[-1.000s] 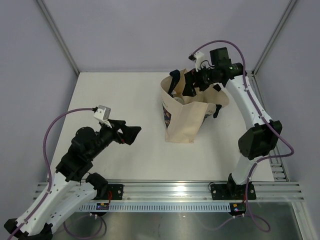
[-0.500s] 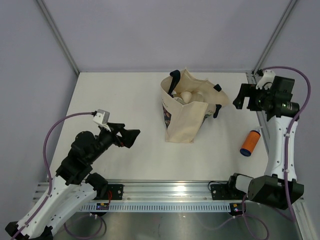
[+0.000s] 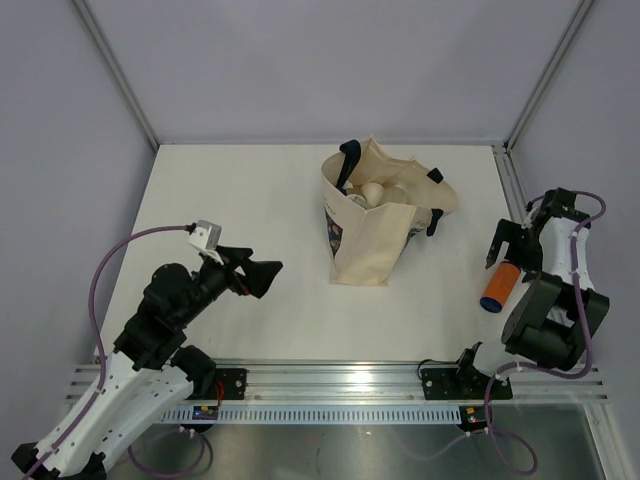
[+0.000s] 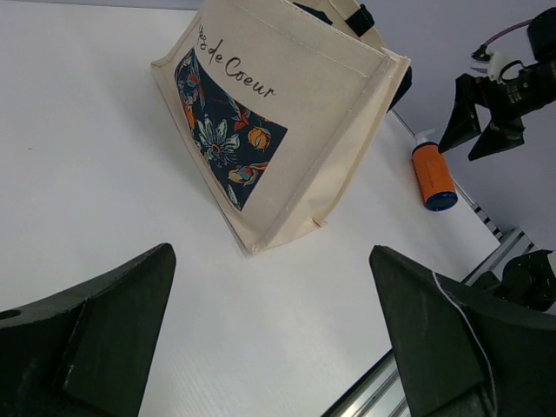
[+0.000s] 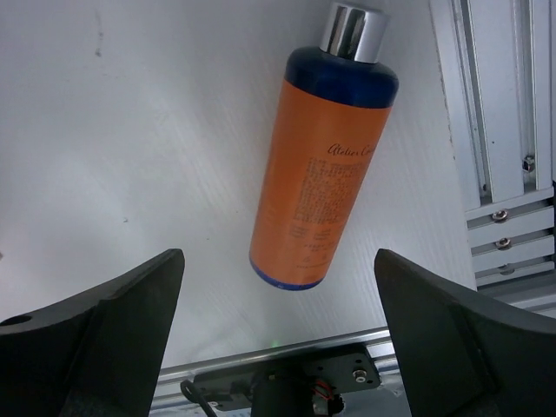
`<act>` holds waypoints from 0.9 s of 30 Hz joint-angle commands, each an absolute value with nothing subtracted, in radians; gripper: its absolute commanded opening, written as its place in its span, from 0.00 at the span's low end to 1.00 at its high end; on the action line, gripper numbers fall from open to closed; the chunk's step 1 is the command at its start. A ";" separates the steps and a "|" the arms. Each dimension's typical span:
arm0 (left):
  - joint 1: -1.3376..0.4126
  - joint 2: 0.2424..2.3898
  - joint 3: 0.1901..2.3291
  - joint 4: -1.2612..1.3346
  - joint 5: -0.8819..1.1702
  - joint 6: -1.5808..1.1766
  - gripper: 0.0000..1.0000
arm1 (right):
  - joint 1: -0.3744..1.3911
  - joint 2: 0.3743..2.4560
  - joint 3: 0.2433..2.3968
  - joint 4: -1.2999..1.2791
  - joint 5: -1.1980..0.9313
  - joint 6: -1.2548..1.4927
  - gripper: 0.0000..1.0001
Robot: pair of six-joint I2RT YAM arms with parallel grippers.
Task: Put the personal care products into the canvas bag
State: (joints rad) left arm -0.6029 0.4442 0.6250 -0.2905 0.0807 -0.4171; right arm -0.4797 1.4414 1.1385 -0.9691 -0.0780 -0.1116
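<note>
The canvas bag [image 3: 372, 235] stands upright mid-table, mouth open, with cream-coloured personal care products [image 3: 373, 192] inside; its floral print side [image 4: 224, 130] faces the left wrist view. One orange bottle [image 3: 497, 285] with a dark blue shoulder and silver cap [image 5: 353, 31] lies flat near the table's right edge. My right gripper [image 3: 509, 250] hovers just above that bottle [image 5: 321, 174], open [image 5: 278, 257], its fingers on either side of the bottle's base and apart from it. My left gripper [image 3: 258, 272] hangs open and empty [image 4: 271, 254] left of the bag.
An aluminium rail [image 5: 497, 130] runs along the table's right edge, close to the orange bottle. Another rail [image 3: 340, 381] crosses the near edge by the arm bases. Grey walls enclose the table on three sides.
My right arm has swung from the bag's mouth out to the right and down over the orange bottle. The left arm has barely moved.
</note>
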 commanded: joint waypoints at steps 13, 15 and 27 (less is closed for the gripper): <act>-0.600 0.420 0.604 -0.232 0.106 -0.437 0.99 | -0.472 1.821 1.209 -0.850 0.077 -0.162 1.00; -0.600 0.422 0.601 -0.230 0.098 -0.443 0.99 | -0.469 1.853 1.216 -0.845 0.074 -0.185 0.99; -0.600 0.460 0.606 -0.199 0.078 -0.446 0.99 | -0.419 1.948 1.269 -0.923 -0.073 -0.259 0.54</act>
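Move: The orange bottle lies on the table almost straight beneath the right hand, its middle about 10 cm below and some 1 cm back, with the cap end pointing forward and a bit to the right. The canvas bag stands clear of it, roughly 35 cm to the right hand's left and 14 cm farther out, its middle about level with the hand. From the left hand, the bottle lies about 65 cm to the right, some 4 cm ahead and 26 cm below. The right hand ends up pinching the orange bottle between its fingers just below the blue shoulder. It first sinks about 10 cm, open, while the fingers swing back from a forward slant to point straight down; then, low over the table, it eases a couple of centimetres forward and slightly left, turning about 10 degrees counter-clockwise as the fingers close on the bottle. ##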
